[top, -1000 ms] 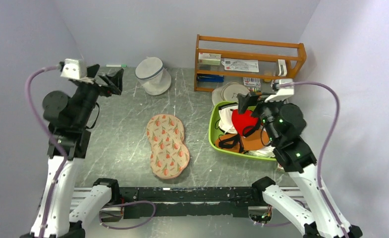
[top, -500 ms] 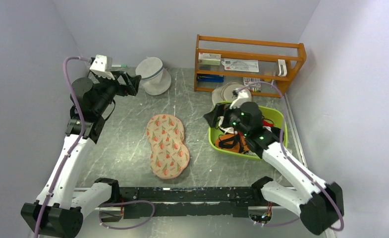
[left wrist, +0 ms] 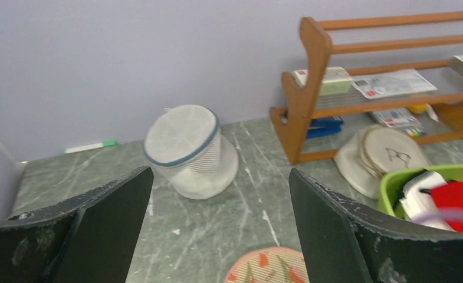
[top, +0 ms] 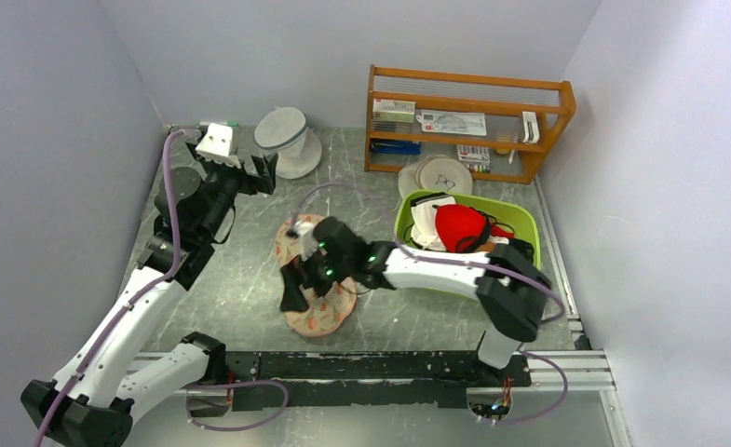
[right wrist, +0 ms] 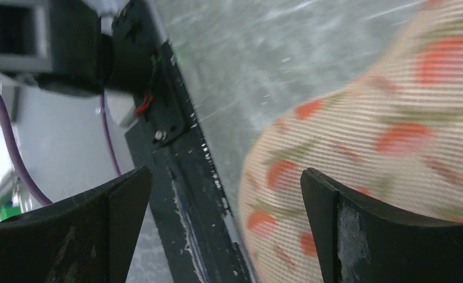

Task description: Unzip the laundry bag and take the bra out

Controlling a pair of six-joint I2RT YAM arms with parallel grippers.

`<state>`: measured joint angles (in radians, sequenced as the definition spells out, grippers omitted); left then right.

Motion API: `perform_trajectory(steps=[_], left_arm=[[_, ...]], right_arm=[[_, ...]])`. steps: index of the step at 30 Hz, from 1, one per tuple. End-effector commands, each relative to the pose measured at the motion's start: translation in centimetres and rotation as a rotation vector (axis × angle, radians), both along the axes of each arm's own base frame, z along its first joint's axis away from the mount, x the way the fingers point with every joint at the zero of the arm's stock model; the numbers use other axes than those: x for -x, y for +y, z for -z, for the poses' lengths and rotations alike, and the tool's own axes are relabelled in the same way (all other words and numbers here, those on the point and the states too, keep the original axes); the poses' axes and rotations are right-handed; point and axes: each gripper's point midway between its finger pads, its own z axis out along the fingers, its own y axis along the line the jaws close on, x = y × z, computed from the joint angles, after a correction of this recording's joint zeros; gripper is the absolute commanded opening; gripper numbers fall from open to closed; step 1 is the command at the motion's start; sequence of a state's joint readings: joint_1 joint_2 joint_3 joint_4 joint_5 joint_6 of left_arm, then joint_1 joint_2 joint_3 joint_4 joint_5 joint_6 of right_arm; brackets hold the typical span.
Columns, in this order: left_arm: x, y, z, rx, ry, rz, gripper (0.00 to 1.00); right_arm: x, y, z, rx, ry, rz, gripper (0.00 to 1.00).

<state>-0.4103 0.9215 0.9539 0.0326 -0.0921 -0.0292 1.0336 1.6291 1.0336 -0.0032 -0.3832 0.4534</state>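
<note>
The laundry bag (top: pixel 324 315), a flat peach pouch with a red print, lies zipped at mid-table. Its far rim (left wrist: pixel 270 268) shows low in the left wrist view. My right gripper (top: pixel 294 293) hovers over the pouch's near-left edge, open and empty. In the right wrist view the printed fabric (right wrist: pixel 364 147) fills the right side, with my right gripper (right wrist: pixel 226 230) spread wide above its edge. My left gripper (top: pixel 263 177) hangs open above the table beyond the pouch, holding nothing; the left gripper (left wrist: pixel 220 236) frames the white mesh bag. The bra is in the green basket.
A white cylindrical mesh bag (top: pixel 287 140) stands at the back. An orange shelf (top: pixel 468 112) holds small items at the back right. The green basket (top: pixel 408 219) on the right contains a red bra (top: pixel 459 228) and other garments. A black rail (right wrist: pixel 176 153) runs along the near edge.
My right arm has swung left from the green basket to the pouch's near edge. The left arm has moved right and forward toward mid-table. Both grippers stayed open.
</note>
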Motion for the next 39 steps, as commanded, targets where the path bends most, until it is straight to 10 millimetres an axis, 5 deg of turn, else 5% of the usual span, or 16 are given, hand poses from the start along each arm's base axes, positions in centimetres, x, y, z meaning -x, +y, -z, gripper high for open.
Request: perform_trajectory(steps=[1, 6, 12, 16, 20, 29, 33, 39], left_arm=[[-0.1, 2.7, -2.1, 0.004, -0.083, -0.155, 0.98], [-0.2, 3.0, -2.0, 0.004, -0.081, -0.182, 0.97], [-0.4, 2.5, -1.9, 0.002, -0.077, -0.164, 0.98], [-0.6, 2.3, -1.3, -0.005, -0.07, -0.164, 0.97], [-0.8, 1.6, -0.8, -0.017, -0.061, -0.141, 0.98], [-0.4, -2.3, 0.4, -0.081, -0.11, 0.072, 0.98], [1.9, -5.7, 1.9, -0.187, -0.291, 0.298, 0.98], [7.5, -9.3, 8.9, -0.563, -0.468, 0.598, 0.98]], right_arm=[[4.6, 1.8, 4.0, 0.119, 0.086, -0.19, 1.0], [4.0, 0.5, 8.6, 0.296, 0.085, -0.163, 1.0], [-3.6, -4.8, 10.7, 0.6, -0.116, 0.145, 1.0], [-9.2, -7.1, 6.9, 0.73, -0.353, 0.373, 1.0], [-11.5, -8.2, 1.2, 0.673, -0.488, 0.506, 1.0], [-9.9, -13.3, -8.1, 0.357, -0.582, 0.679, 1.0], [-9.0, -16.5, -11.0, 0.24, -0.621, 0.749, 1.0], [-7.9, -19.4, -12.7, 0.161, -0.629, 0.789, 1.0]])
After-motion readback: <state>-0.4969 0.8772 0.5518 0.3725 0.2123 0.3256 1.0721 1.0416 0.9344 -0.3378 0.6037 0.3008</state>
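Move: The laundry bag lies flat, its middle about 12 cm below the right hand, roughly 5 cm ahead and 2 cm to its right. From that hand the green basket is some 40 cm to the right and 12 cm ahead, the white mesh hamper about 33 cm ahead and nearly level sideways, 2 cm left. From the left hand, high above, the bag's middle is about 13 cm back, 7 cm right and 35 cm down. The laundry bag is what the right hand sweeps against: open-fingered, it dips about 9 cm while drawing back 5, runs low forward and right, pushing the bag along, then lifts off right towards the green basket, some 20 cm up from its lowest, swinging about 40 degrees clockwise. The left hand, after a small shift left, comes down about 9 cm and right towards the bag, still open, rolling and turning clockwise. ##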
